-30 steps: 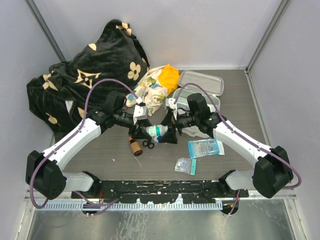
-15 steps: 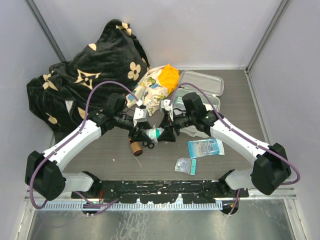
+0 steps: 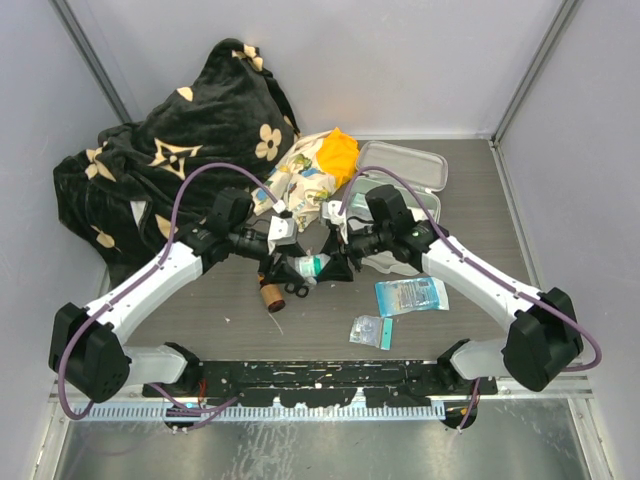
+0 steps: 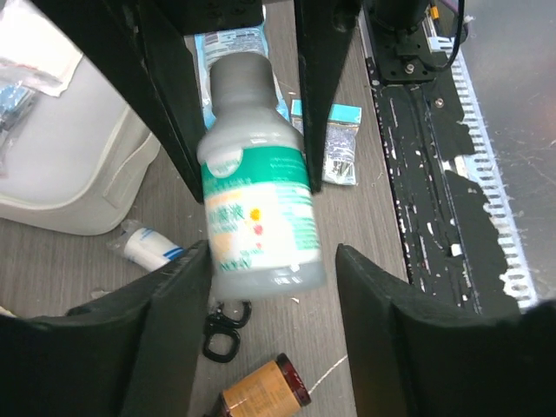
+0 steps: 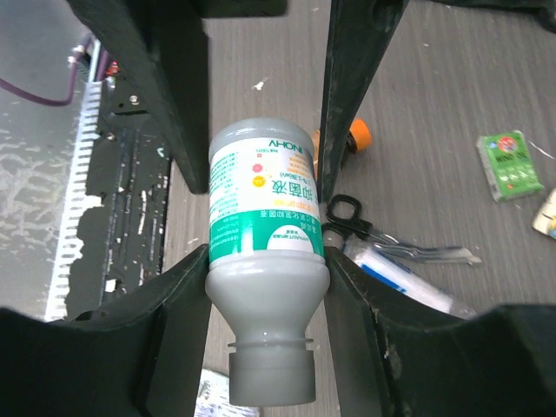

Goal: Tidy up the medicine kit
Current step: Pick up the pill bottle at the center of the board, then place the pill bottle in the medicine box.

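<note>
A white bottle with a green label (image 3: pixel 311 265) hangs level above the table between both grippers. In the right wrist view my right gripper (image 5: pixel 265 265) is shut on the bottle (image 5: pixel 268 217), both fingers pressing its shoulder just below the grey cap. In the left wrist view my left gripper (image 4: pixel 268 265) stands round the bottle's (image 4: pixel 256 200) base, with a gap at one finger. The medicine kit (image 3: pixel 402 166), a pale grey plastic box, lies open behind the right arm. Its wall (image 4: pixel 69 165) also shows in the left wrist view.
Under the bottle lie a brown jar (image 3: pixel 272 296), black scissors (image 5: pixel 356 217) and a white-and-blue tube (image 4: pixel 148 248). A blue packet (image 3: pixel 410 295) and a small packet (image 3: pixel 368 330) lie nearer the front. A floral-and-orange cloth (image 3: pixel 315 175) and a black blanket (image 3: pixel 170 150) fill the back left.
My right gripper has moved left to the bottle and closed on its cap end. The left gripper's jaws have eased slightly apart round the base.
</note>
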Tool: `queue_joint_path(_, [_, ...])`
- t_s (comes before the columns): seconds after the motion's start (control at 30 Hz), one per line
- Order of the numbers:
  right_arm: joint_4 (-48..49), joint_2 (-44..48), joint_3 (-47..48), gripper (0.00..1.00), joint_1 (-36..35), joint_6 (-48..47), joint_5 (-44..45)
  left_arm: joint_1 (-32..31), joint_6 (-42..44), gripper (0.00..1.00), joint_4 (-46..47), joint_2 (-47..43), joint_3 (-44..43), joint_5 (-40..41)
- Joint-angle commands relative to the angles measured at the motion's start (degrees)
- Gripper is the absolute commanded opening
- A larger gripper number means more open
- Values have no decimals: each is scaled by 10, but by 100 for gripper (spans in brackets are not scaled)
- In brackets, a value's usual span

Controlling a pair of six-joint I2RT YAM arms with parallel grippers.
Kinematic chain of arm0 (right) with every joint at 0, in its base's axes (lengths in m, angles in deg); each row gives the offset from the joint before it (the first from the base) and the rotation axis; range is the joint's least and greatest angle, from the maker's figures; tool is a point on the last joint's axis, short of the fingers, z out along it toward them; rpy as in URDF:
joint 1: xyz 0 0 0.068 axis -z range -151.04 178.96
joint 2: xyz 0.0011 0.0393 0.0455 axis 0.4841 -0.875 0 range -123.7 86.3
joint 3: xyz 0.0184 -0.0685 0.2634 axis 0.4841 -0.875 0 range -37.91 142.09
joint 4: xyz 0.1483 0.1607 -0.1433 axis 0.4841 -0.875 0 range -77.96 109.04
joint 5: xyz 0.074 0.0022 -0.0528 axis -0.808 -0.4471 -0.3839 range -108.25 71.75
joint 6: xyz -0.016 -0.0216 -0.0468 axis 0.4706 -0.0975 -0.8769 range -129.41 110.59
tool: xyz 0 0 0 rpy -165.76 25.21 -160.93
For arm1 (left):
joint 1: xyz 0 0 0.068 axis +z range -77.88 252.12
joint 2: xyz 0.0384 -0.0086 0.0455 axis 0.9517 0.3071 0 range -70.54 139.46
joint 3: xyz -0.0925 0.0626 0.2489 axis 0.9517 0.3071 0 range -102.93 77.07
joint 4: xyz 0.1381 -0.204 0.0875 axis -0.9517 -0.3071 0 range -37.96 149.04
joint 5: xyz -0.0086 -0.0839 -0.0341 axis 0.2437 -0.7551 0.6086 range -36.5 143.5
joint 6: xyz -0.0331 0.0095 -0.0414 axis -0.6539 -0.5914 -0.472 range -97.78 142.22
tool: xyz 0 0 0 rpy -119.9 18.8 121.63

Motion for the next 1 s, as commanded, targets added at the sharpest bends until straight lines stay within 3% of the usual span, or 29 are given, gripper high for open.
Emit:
queue_joint_path(0.0, [1, 45, -9, 33, 37, -31, 31, 17, -47, 67, 49, -31, -1, -9])
queue_joint_path(0.13, [-8, 67, -27, 30, 87, -49, 31, 42, -94, 92, 80, -33, 0, -9])
queue_joint_path(0.2, [-15, 75, -34, 29, 118, -61, 30, 57, -117, 99, 99, -37, 1, -9])
queue_joint_path(0.5, [-61, 40, 3, 29, 245, -121, 50, 86, -151, 98, 123, -46, 1, 61])
queue_joint_path(0.8, [0, -39, 27, 29, 251, -114, 149, 88, -143, 98, 124, -57, 8, 82])
queue_joint_path(0.97, [53, -108, 40, 29, 250, -85, 160, 88, -135, 98, 120, -59, 12, 78])
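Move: The pill bottle is held in the right fingers, its middle about 2 cm to their left and 3 cm to the right of the left hand point. The open kit box, where it is bound, has its middle some 16 cm ahead, 16 cm right and 14 cm below the right hand, or 16 cm ahead and 21 cm right of the left hand. Below the right hand by about 17 cm lie the bandage roll, 5 cm ahead, and the scissors, 3 cm ahead and 5 cm left. Rightward and forward, some 15 cm each way, the right hand swings the bottle across to the kit box, keeping its grip while turning about 30 degrees clockwise; late on it sinks some 6 cm and dips its fingertips. The left fingers spread wide off the bottle's base end, and that hand draws about 6 cm forward and a little left and up, turning counter-clockwise. ##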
